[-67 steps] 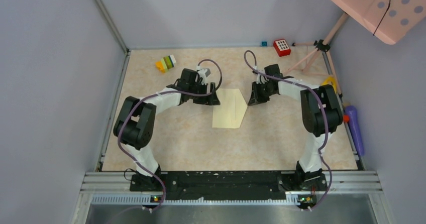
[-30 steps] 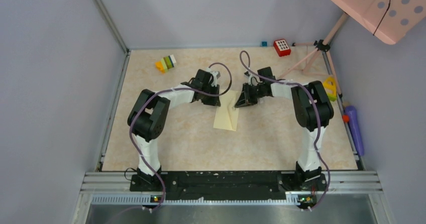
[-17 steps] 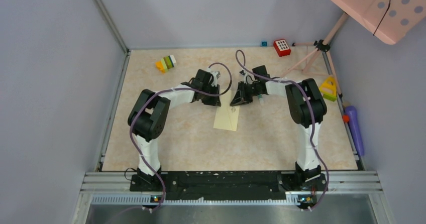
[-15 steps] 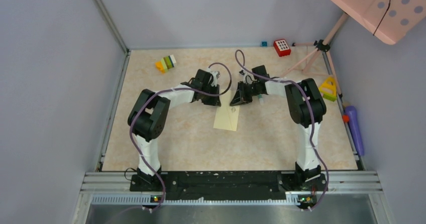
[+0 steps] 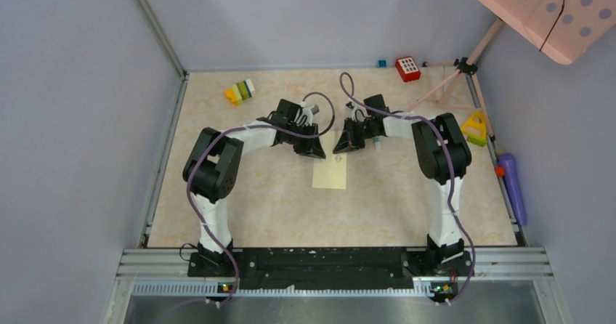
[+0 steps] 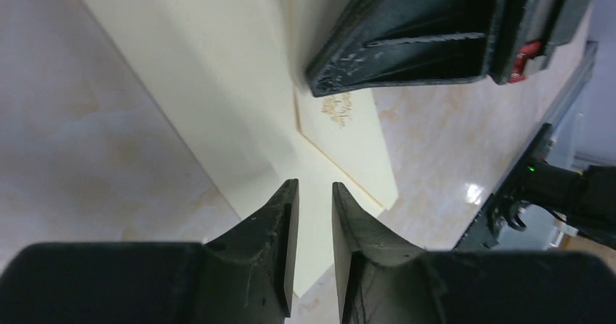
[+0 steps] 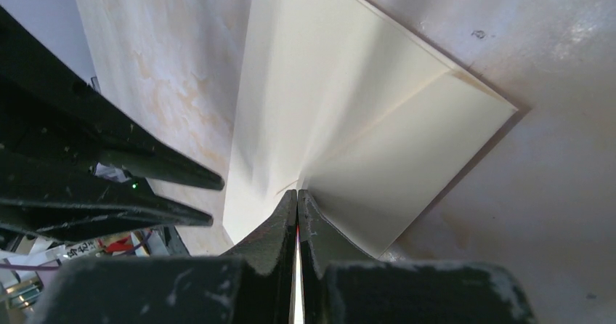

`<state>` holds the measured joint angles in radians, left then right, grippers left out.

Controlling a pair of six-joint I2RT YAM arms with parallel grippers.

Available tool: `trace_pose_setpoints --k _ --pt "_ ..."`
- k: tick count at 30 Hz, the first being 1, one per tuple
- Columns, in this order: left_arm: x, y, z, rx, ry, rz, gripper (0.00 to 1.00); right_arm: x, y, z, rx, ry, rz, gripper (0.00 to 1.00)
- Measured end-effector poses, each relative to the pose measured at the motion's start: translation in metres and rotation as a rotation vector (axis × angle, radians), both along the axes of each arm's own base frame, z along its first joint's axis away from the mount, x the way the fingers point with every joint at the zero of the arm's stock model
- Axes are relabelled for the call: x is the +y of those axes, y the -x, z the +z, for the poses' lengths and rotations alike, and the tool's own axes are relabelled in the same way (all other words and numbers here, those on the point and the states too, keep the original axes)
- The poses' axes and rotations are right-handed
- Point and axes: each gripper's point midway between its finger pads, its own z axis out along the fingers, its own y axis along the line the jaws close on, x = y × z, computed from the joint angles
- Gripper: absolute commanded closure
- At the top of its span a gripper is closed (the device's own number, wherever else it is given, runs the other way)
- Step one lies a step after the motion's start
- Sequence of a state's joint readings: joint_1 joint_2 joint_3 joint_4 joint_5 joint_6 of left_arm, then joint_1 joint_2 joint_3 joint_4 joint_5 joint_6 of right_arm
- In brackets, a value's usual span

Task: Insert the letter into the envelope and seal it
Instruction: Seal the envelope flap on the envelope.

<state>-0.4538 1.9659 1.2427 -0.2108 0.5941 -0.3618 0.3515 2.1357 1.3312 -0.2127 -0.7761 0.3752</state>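
Observation:
The pale cream envelope (image 5: 330,173) lies flat mid-table with its flap folded over, a faint small mark (image 5: 339,159) on its face. My right gripper (image 5: 339,148) is shut, its tips touching the paper at the fold (image 7: 298,192) on the envelope (image 7: 378,128). Just left of it, my left gripper (image 5: 318,152) hovers over the envelope (image 6: 232,70) with its jaws (image 6: 314,187) a narrow gap apart and nothing between them. The right gripper's fingers (image 6: 407,55) show in the left wrist view, beside the mark (image 6: 336,107). The letter is not visible in any view.
Coloured blocks (image 5: 240,91) lie at the back left, a red block (image 5: 407,68) and a small blue cube (image 5: 381,63) at the back. A tripod (image 5: 459,70), yellow triangle (image 5: 476,129) and purple cylinder (image 5: 512,184) line the right edge. A pink dotted board (image 5: 552,8) hangs above.
The flap, open toward the right at first, has been folded over leftward by the right gripper. The right jaws closed fully. The left gripper shifted slightly right and toward the front.

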Motion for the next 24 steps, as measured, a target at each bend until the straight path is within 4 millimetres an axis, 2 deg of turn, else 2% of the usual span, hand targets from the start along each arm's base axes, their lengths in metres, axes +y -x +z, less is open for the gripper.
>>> trace_pose_setpoints --k 7,11,14,16,20,24 --pt "-0.024 0.016 0.023 0.048 0.150 -0.084 0.78 0.000 0.000 0.000 0.002 0.004 0.003 1.00" --pt "-0.041 0.021 0.027 0.063 0.187 -0.123 0.89 0.000 0.000 -0.001 0.005 0.004 0.005 1.00" --pt "-0.052 0.016 0.019 0.076 0.189 -0.131 1.00 0.000 0.000 -0.001 0.005 0.004 0.005 1.00" --pt "-0.055 0.013 0.008 0.093 0.177 -0.127 1.00 0.000 0.000 -0.001 0.005 0.005 0.006 1.00" --pt "-0.049 0.014 -0.015 0.130 0.123 -0.102 1.00 0.000 0.000 -0.001 0.004 0.004 0.005 1.00" --pt "-0.045 0.014 -0.020 0.132 0.099 -0.095 1.00 0.000 0.000 -0.001 0.004 0.005 0.005 1.00"
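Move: From the left hand, the folded-over envelope flap has its middle about 5 cm to the right, level in reach and some 4 cm below. The gold seal mark on the flap lies about 5 cm right and 1 cm back; the right gripper's shut fingertips stand 4 cm right and about 1 cm ahead. From the right hand, the flap's middle is right below by 2 cm and about 1 cm back, with the glue stick 12 cm to its right and 3 cm ahead. The left fingertips come down onto the flap beside the gold mark, just behind the right gripper, and press there. To get there the left hand arcs up and about 5 cm right with a slight draw back, shutting its part-open fingers on the way, then sinks about 4.5 cm, easing slightly back left. The right hand stays put, closed, still holding the flap down. ##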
